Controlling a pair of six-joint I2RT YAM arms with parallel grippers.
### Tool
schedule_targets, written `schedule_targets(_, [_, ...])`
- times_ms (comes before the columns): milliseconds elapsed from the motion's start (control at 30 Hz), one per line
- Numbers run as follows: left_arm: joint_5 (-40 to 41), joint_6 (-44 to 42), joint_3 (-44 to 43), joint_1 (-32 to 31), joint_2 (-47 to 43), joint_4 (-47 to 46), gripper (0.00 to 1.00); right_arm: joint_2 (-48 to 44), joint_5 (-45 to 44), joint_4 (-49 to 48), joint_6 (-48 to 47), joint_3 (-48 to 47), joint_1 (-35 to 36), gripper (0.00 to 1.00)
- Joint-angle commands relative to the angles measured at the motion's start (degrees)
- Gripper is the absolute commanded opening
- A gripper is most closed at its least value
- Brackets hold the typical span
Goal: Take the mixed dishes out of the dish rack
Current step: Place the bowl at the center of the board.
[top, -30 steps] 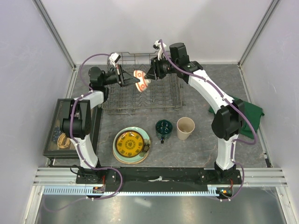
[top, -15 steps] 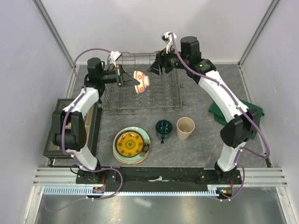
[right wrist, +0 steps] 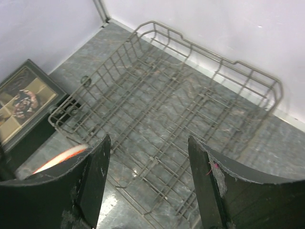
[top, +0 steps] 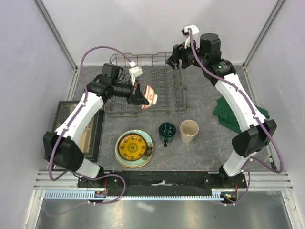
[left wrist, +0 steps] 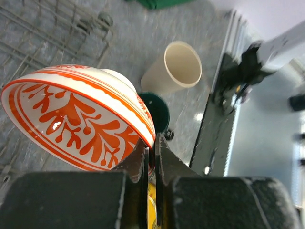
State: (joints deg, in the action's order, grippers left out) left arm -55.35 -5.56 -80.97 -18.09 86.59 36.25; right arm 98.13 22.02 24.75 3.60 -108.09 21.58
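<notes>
My left gripper is shut on the rim of the red-and-white patterned bowl, which hangs tilted over the near part of the grey wire dish rack. The left wrist view shows the bowl pinched at its edge between the fingers. My right gripper stands open above the rack's far right corner, nothing between its fingers. No dish shows in the rack. On the table lie the yellow plate on the pale-green plate, the dark green mug and the beige cup.
A dark-framed tray sits left of the rack, partly under my left arm. A green cloth lies at the right, behind my right arm. The cage walls and posts stand close behind the rack.
My right gripper opened, let go of the bowl and drew back up to the right. My left arm swung the bowl toward the near edge of the rack.
</notes>
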Motion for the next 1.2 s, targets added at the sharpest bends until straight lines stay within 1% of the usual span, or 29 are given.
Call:
schedule_targets(0, [8.93, -13.94, -0.86, -5.45, -6.6, 9.44, 0.02, -3.03, -3.74, 1.17, -2.98, 0.87, -0.75, 0.73])
schedule_targets(33, [12.17, -14.65, -0.16, -8.6, -7.13, 10.24, 0.02, -3.29, -4.0, 1.44, -3.15, 0.95, -1.01, 0.73])
schedule_targets(100, [15.78, -16.49, 0.9, -12.22, -8.62, 11.82, 0.02, -3.56, -4.79, 2.14, -4.64, 1.66, -1.45, 0.73])
schedule_targets(133, [19.2, -17.11, 1.77, -16.06, -8.98, 12.44, 0.01, -3.82, -4.71, 2.4, -4.82, 2.01, -1.63, 0.73])
schedule_targets(200, [21.77, -18.25, 2.39, -19.6, -9.15, 14.45, 0.01, -4.08, -5.4, 2.84, -5.79, 3.24, -1.9, 0.73])
schedule_targets(233, [24.65, -18.52, 2.92, -23.19, -9.24, 14.99, 0.02, -4.52, -5.67, 2.84, -6.14, 3.67, -1.98, 0.74])
schedule_targets(300, [27.56, -19.13, 3.62, -26.46, -9.33, 15.52, 0.02, -4.79, -5.94, 3.02, -7.11, 4.99, -2.42, 0.74])
schedule_targets(333, [30.28, -19.31, 4.32, -29.43, -9.24, 15.6, 0.01, -4.87, -5.94, 3.11, -7.11, 5.26, -2.6, 0.74])
schedule_targets(400, [32.84, -19.66, 4.77, -32.26, -8.89, 15.61, 0.02, -5.22, -5.85, 3.11, -7.46, 6.22, -3.21, 0.74])
schedule_targets(433, [35.29, -19.66, 5.12, -35.15, -8.72, 15.61, 0.02, -5.4, -5.85, 3.2, -7.64, 6.49, -3.3, 0.73])
schedule_targets(600, [40.49, -21.15, 5.29, -40.97, -6.08, 15.26, 0.02, -6.37, -5.76, 3.28, -8.08, 8.42, -4.0, 0.73])
schedule_targets(800, [49.0, -23.17, 5.3, -49.23, -2.31, 14.11, 0.02, -7.51, -5.67, 3.46, -8.52, 10.27, -4.53, 0.74])
schedule_targets(933, [53.06, -24.32, 5.12, -54.67, 0.42, 13.32, 0.02, -7.34, -5.23, 3.37, -8.34, 11.41, -4.53, 0.74])
schedule_targets(1167, [57.02, -25.29, 4.77, -58.9, 3.41, 12.27, 0.02, -7.25, -4.53, 3.28, -8.43, 12.64, -4.62, 0.74])
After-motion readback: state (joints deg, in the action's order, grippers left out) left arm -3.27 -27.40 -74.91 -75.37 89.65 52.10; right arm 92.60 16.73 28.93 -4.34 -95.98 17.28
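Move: The left hand has the bowl by its rim above the rack's near edge. Its goal looks to be the bare patch of board roughly 19 cm back, 11 cm right and 22 cm below. The mug is about 9 cm back and 10 right of the hand, the beige cup 10 back and 19 right, the plate stack 17 back and 5 left. From the right hand that patch lies some 34 cm back, 3 left and 33 below. Keeping its pinch on the bowl's rim, the left hand draws back about 20 cm towards the bare board between plate stack and cup, sinking some 13 cm and drifting right, while the wrist tips the sideways-pointing fingers steeply down. The right hand, still open and empty, eases right and down about 6 cm each at the rack's right side. ##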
